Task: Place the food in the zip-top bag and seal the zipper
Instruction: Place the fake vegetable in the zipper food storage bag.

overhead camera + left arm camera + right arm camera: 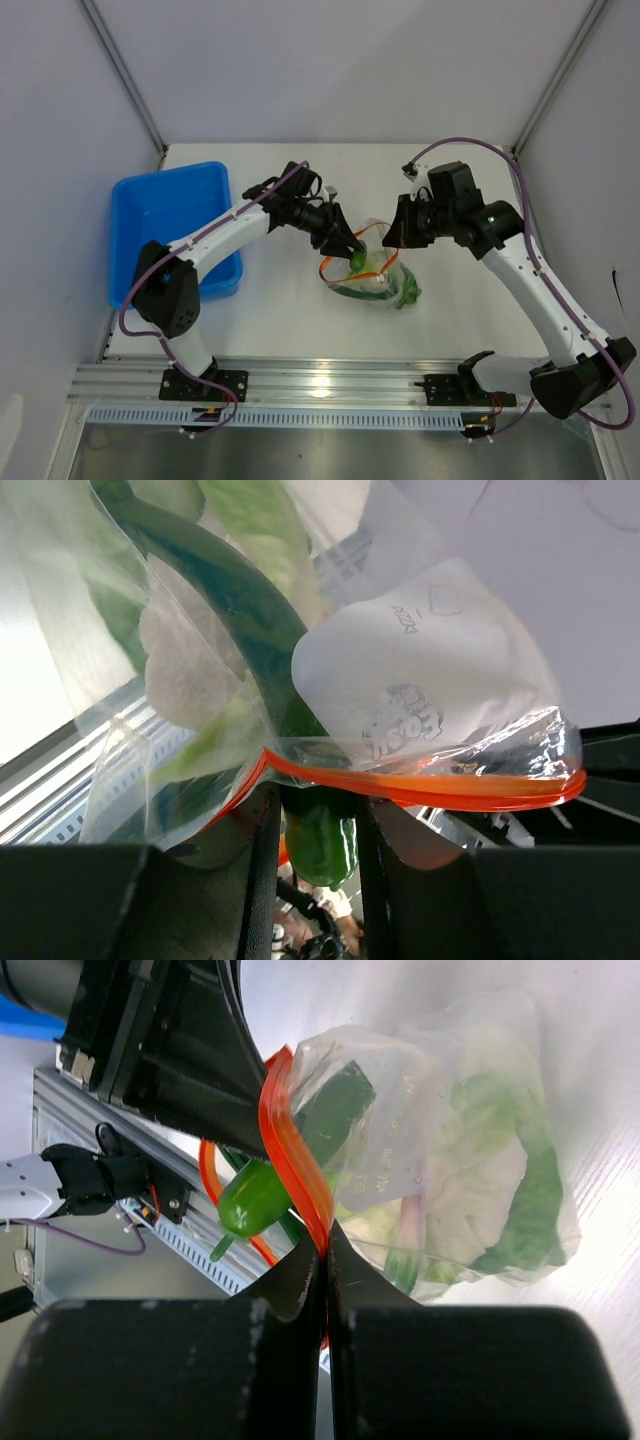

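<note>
The zip-top bag lies mid-table, clear and crinkly, with pale leafy and green food inside. Its orange-red zipper runs along the open mouth. My left gripper is shut on a green pepper, whose dark upper part reaches past the zipper into the bag. From the right wrist view the pepper pokes out at the mouth beside the left gripper's black fingers. My right gripper is shut on the zipper and holds the bag's rim up. In the top view the grippers face each other over the bag.
A blue plastic bin stands at the left beside the left arm. An aluminium rail with the arm bases runs along the near edge. White walls close in the back and sides.
</note>
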Robot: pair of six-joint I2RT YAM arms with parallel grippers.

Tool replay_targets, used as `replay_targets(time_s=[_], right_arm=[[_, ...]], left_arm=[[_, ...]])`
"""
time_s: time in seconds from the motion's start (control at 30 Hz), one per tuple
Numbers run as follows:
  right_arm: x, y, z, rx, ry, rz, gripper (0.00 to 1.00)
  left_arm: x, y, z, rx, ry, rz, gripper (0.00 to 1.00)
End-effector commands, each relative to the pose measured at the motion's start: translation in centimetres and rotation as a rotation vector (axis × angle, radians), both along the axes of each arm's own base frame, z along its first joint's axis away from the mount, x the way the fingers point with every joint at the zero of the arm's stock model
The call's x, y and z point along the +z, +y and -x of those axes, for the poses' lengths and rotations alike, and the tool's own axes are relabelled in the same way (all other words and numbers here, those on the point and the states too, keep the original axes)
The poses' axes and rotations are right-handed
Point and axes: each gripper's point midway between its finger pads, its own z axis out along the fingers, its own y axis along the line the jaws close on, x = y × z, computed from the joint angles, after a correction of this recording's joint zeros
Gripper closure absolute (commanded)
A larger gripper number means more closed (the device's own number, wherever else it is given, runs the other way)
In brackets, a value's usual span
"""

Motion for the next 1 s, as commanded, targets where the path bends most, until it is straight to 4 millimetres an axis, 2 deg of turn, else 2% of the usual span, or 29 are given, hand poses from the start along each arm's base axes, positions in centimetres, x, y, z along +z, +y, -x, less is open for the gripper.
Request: replay_targets(time_s=[0.0,0.07,0.13,0.17,0.4,0.47,0.5,0.6,0.67,0.7,0.73,0.8,0.87,0.9,0.97], right_arm=[[2.5,1.1,0.9,0.070,-0.075,-0.088,1.00],[2.6,1.3,0.9,0.078,-0.079,-0.094,1.00],[2.7,1.6,0.8,0.085,-0.082,-0.099,1.00],[2.8,1.7,0.7,0.087,-0.086,-0.101,1.00],[3.0,3.3,-0.2,0.124,-0.091,-0.119,1.00],[3.3,3.7,-0.4,0.131,-0.099,-0.128,1.00],[3.4,4.0,-0.6,0.136,-0.101,-0.128,1.00],[3.4,4.4,-0.9,0.143,-0.103,-0.126,1.00],[3.6,4.6,-1.1,0.142,-0.106,-0.130,1.00],[3.5,4.7,-1.3,0.140,-0.099,-0.130,1.00],[3.4,4.9,-1.5,0.142,-0.096,-0.131,1.00],[3.4,5.1,-1.7,0.145,-0.094,-0.130,1.00],[3.4,5.3,-2.0,0.145,-0.093,-0.129,1.00],[3.4,5.3,-2.0,0.147,-0.092,-0.129,1.00],[3.4,5.4,-2.2,0.147,-0.090,-0.131,1.00]], left_arm=[[2.1,0.3,-0.8,0.094,-0.022,0.001,0.99],[2.3,0.5,-1.0,0.105,-0.030,-0.019,0.99],[1.5,1.1,-1.1,0.118,-0.038,-0.081,0.99],[2.2,1.2,-1.6,0.126,-0.063,-0.093,0.99],[2.2,2.7,-2.1,0.154,-0.137,-0.226,0.99],[1.1,3.3,-1.9,0.156,-0.130,-0.301,0.98],[1.9,3.2,-2.2,0.148,-0.158,-0.302,0.96],[1.4,3.1,-1.8,0.126,-0.153,-0.347,0.92],[1.9,2.8,-1.8,0.115,-0.186,-0.355,0.85],[1.6,2.8,-1.7,0.101,-0.193,-0.364,0.80],[2.2,2.5,-1.7,0.093,-0.217,-0.355,0.77],[1.8,2.6,-1.5,0.079,-0.213,-0.369,0.70],[2.0,2.6,-1.5,0.076,-0.218,-0.367,0.53],[1.9,2.7,-1.4,0.073,-0.221,-0.374,0.36],[2.1,3.0,-1.3,0.069,-0.233,-0.378,0.22]])
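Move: The green vegetable is already in the left fingers, most of its length inside the bag. The middle of the bag mouth lies about 1 cm back, 1 cm right and 3 cm below that hand, and the food in the bag some 2 cm back, 3 cm right and 12 cm below. The right gripper pinches the orange rim; from it the mouth's middle is roughly 2 cm back, 5 cm left and 3 cm down. Edge the left gripper forward some 2 cm, then left, rising slightly, while tipping its fingers about 20 degrees further down over the bag mouth. Keep the right gripper shut on the orange rim and carry that rim about 4 cm left with it. Only at the very end spread the left fingers wide to let go of the vegetable. ##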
